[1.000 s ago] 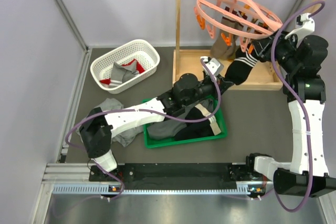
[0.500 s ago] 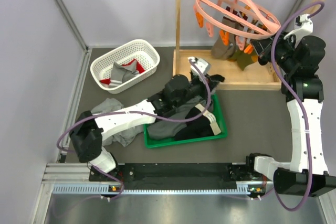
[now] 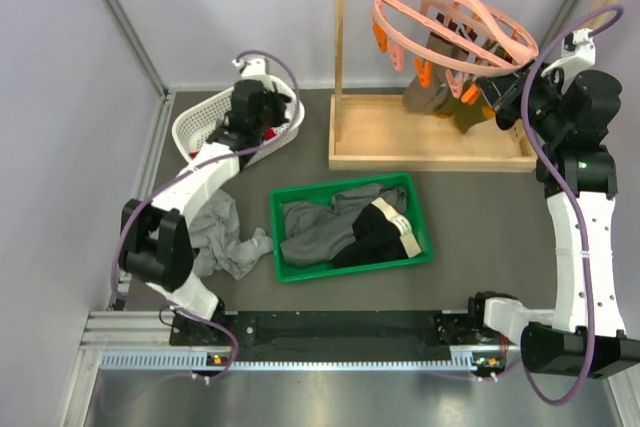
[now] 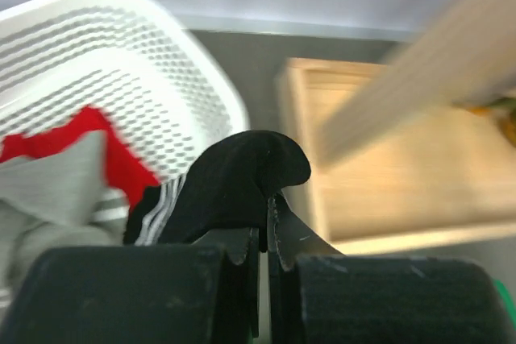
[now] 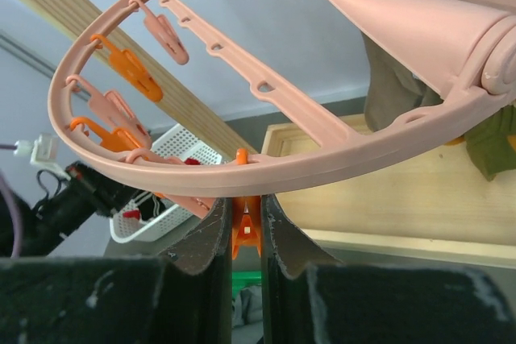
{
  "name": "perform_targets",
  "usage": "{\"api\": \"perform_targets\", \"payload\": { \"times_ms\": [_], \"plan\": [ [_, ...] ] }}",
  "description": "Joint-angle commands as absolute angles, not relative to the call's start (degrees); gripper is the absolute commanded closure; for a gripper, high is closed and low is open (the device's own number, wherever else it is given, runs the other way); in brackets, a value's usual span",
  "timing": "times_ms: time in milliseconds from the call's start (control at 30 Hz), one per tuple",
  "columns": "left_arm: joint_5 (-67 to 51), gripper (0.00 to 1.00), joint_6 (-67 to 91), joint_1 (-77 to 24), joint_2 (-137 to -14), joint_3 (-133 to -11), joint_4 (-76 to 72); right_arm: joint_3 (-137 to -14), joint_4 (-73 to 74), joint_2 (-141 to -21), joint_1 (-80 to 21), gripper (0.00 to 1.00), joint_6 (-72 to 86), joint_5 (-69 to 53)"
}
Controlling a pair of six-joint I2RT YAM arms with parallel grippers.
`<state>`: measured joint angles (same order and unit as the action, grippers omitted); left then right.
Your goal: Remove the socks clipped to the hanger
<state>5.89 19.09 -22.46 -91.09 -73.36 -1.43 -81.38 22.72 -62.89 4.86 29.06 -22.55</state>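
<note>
My left gripper is shut on a black striped sock and holds it over the white basket. A red sock and a grey one lie in that basket. The pink round hanger hangs tilted from the wooden rack. A tan-brown sock and an olive sock still hang from its clips. My right gripper is shut on an orange clip just under the hanger's outer ring.
The wooden rack's post and base board stand at the back. A green tray in front holds larger grey and black garments. A grey cloth lies on the table by the left arm.
My left arm has swung from the rack, past the green tray, to the white basket with the black striped sock. My right gripper has closed on the orange clip.
</note>
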Motion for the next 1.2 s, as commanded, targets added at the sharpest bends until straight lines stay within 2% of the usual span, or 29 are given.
{"api": "perform_targets", "payload": {
  "times_ms": [0, 200, 233, 267, 367, 400, 467, 500, 533, 733, 933, 967, 1167],
  "plan": [
    [2.9, 1.00, 22.4, -14.3, -96.0, -78.3, 2.7, -83.4, 21.6, -62.3, 4.1, 0.97, 31.2, -25.7],
    [0.4, 1.00, 23.9, -8.3, -103.5, -83.5, 2.9, -83.5, 21.6, -62.5, 4.0, 0.96, 32.3, -27.2],
    [0.3, 0.97, 23.9, -7.5, -105.9, -84.4, 3.6, -83.6, 22.0, -62.5, 4.0, 0.96, 32.2, -27.2],
    [1.0, 0.70, 24.0, -7.4, -106.9, -85.1, 4.4, -83.7, 22.1, -62.5, 4.0, 0.96, 32.3, -27.3],
    [2.8, 0.41, 23.6, -7.3, -107.8, -85.2, 5.9, -83.6, 22.4, -62.3, 4.0, 0.94, 32.9, -28.1],
    [3.1, 0.28, 23.6, -7.3, -107.2, -84.2, 5.4, -83.3, 22.2, -62.4, 4.0, 0.92, 33.8, -28.5],
    [3.1, 0.17, 23.4, -7.3, -105.0, -82.8, 4.1, -82.6, 21.3, -62.2, 4.0, 0.91, 35.1, -29.2],
    [3.6, 0.05, 23.4, -7.3, -104.2, -81.7, 3.6, -82.3, 20.7, -62.1, 4.0, 0.90, 36.4, -29.4],
    [3.8, 0.01, 23.2, -7.3, -102.5, -81.3, 2.9, -81.7, 20.3, -62.1, 4.0, 0.90, 37.1, -29.7],
    [4.3, 0.01, 23.9, -7.4, -97.2, -79.4, 2.9, -80.2, 17.0, -62.3, 3.9, 0.89, 40.3, -29.8],
    [2.3, 0.01, 25.8, -7.6, -93.1, -75.3, 3.4, -80.2, 16.2, -62.2, 3.8, 0.79, 40.1, -30.8],
    [2.2, 0.01, 26.4, -7.6, -92.7, -73.3, 2.8, -80.2, 16.2, -62.0, 3.9, 0.73, 39.3, -30.9],
    [-2.0, 0.01, 27.8, -7.6, -94.6, -70.4, 2.2, -76.9, 13.7, -59.3, 3.9, 0.52, 33.0, -30.9]
  ]
}}
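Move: The black striped sock is already in my shut left fingers; the white basket's middle lies about 6 cm ahead, 14 cm left and 19 cm below that hand, with the red-and-grey sock pile 2 cm ahead and 14 cm left, as low. The green bin is some 25 cm back and 16 cm right, 22 cm down. The orange clip sits in my right fingertips, the pink ring's middle 12 cm ahead of them, 6 cm left and 6 cm up. I swing my left hand about 11 cm left and 7 cm forward over the white basket, sinking 10 cm with fingertips tipping down, spread the fingers wide to let go of the black sock, then draw back some 5 cm, up and slightly down again. Meanwhile my right hand eases 3 cm left, rolling its left side up about 10 degrees, and at the end opens partway around the orange clip. ##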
